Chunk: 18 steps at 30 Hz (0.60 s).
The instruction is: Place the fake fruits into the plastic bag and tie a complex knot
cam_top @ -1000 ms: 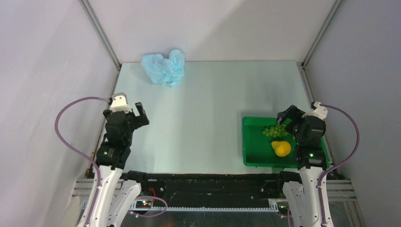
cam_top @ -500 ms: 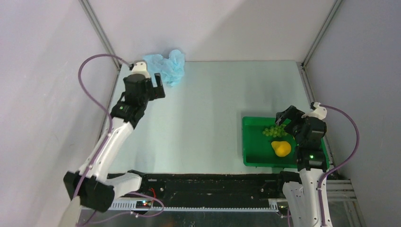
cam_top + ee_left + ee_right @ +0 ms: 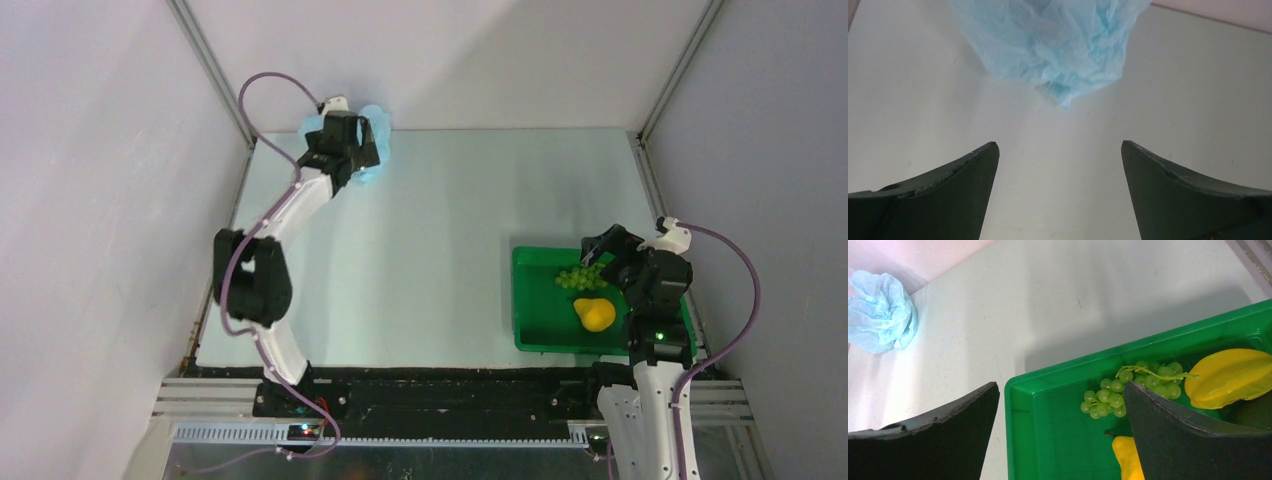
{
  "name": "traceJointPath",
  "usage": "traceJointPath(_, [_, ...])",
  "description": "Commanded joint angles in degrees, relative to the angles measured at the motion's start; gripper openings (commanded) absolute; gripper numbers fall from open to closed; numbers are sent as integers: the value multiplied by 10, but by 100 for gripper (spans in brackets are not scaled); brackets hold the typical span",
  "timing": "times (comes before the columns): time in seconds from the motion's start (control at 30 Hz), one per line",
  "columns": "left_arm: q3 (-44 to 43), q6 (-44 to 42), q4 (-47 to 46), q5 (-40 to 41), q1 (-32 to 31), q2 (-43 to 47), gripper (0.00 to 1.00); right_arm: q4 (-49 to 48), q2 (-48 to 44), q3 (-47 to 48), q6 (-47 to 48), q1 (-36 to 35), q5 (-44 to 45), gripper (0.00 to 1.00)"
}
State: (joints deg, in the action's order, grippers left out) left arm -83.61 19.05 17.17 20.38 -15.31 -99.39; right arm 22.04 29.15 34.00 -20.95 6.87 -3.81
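Observation:
The crumpled light-blue plastic bag point(image 3: 374, 122) lies at the table's back left corner and fills the top of the left wrist view point(image 3: 1053, 40). My left gripper point(image 3: 358, 152) hangs over it, open and empty point(image 3: 1059, 145), with the bag's near tip just beyond the fingertips. The green grapes point(image 3: 580, 277) and a yellow pear-like fruit point(image 3: 597, 315) lie in the green tray point(image 3: 535, 335). My right gripper point(image 3: 603, 247) hovers open above the tray's back part, holding nothing point(image 3: 1060, 385). In the right wrist view I see the grapes point(image 3: 1108, 400), the pear point(image 3: 1127, 457) and another ridged yellow fruit point(image 3: 1230, 377).
The tray point(image 3: 1048, 440) stands at the table's right front, close to the right arm's base. White walls with metal frame posts point(image 3: 215, 80) close in the table at the back and on both sides. The bag point(image 3: 880, 312) rests near the back wall.
My left arm has stretched from the near left out to the back left corner, and its gripper now sits over the bag. The right arm has stayed still.

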Motion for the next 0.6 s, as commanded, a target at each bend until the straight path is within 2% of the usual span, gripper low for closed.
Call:
traceJointPath(0.0, [-143,13,27,44,15,-100,99,-16,-5,7,0,1,-14,99])
traceJointPath(0.23, [-316,9,116,35,56,-224,99,-20,-7,7,0,1,-35,99])
traceJointPath(0.33, [-351,4,131,32,66,-261,99,-25,-1,7,2,1,-35,99])
traceJointPath(0.43, [-350,10,118,24,75,-276,99,-26,1,8,1,1,-36,99])
traceJointPath(0.57, [-368,38,107,-18,93,-302,99,-27,-3,7,2,1,-39,99])
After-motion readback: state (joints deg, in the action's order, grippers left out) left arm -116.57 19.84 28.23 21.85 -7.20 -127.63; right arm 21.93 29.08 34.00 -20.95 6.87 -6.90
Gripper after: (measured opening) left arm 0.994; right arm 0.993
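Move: The light blue plastic bag lies crumpled almost straight ahead of the left hand, about 15 cm out and 1 cm to the left, some 15 cm below it. The table's far edge runs about 7 cm beyond the bag; its left edge, level with the bag, is roughly 28 cm to this hand's left. From the right hand the bag is about 39 cm ahead, 62 cm left and 16 cm down. Reaching out towards the plastic bag, the left hand carries on forward about 10 cm, nearly level at first, then bends off to the left by some 6 cm while sinking 5 cm, so that it comes in on the bag's left side. The wrist turns about 10 degrees counter-clockwise and tips slightly further down; the fingers stay wide open. ##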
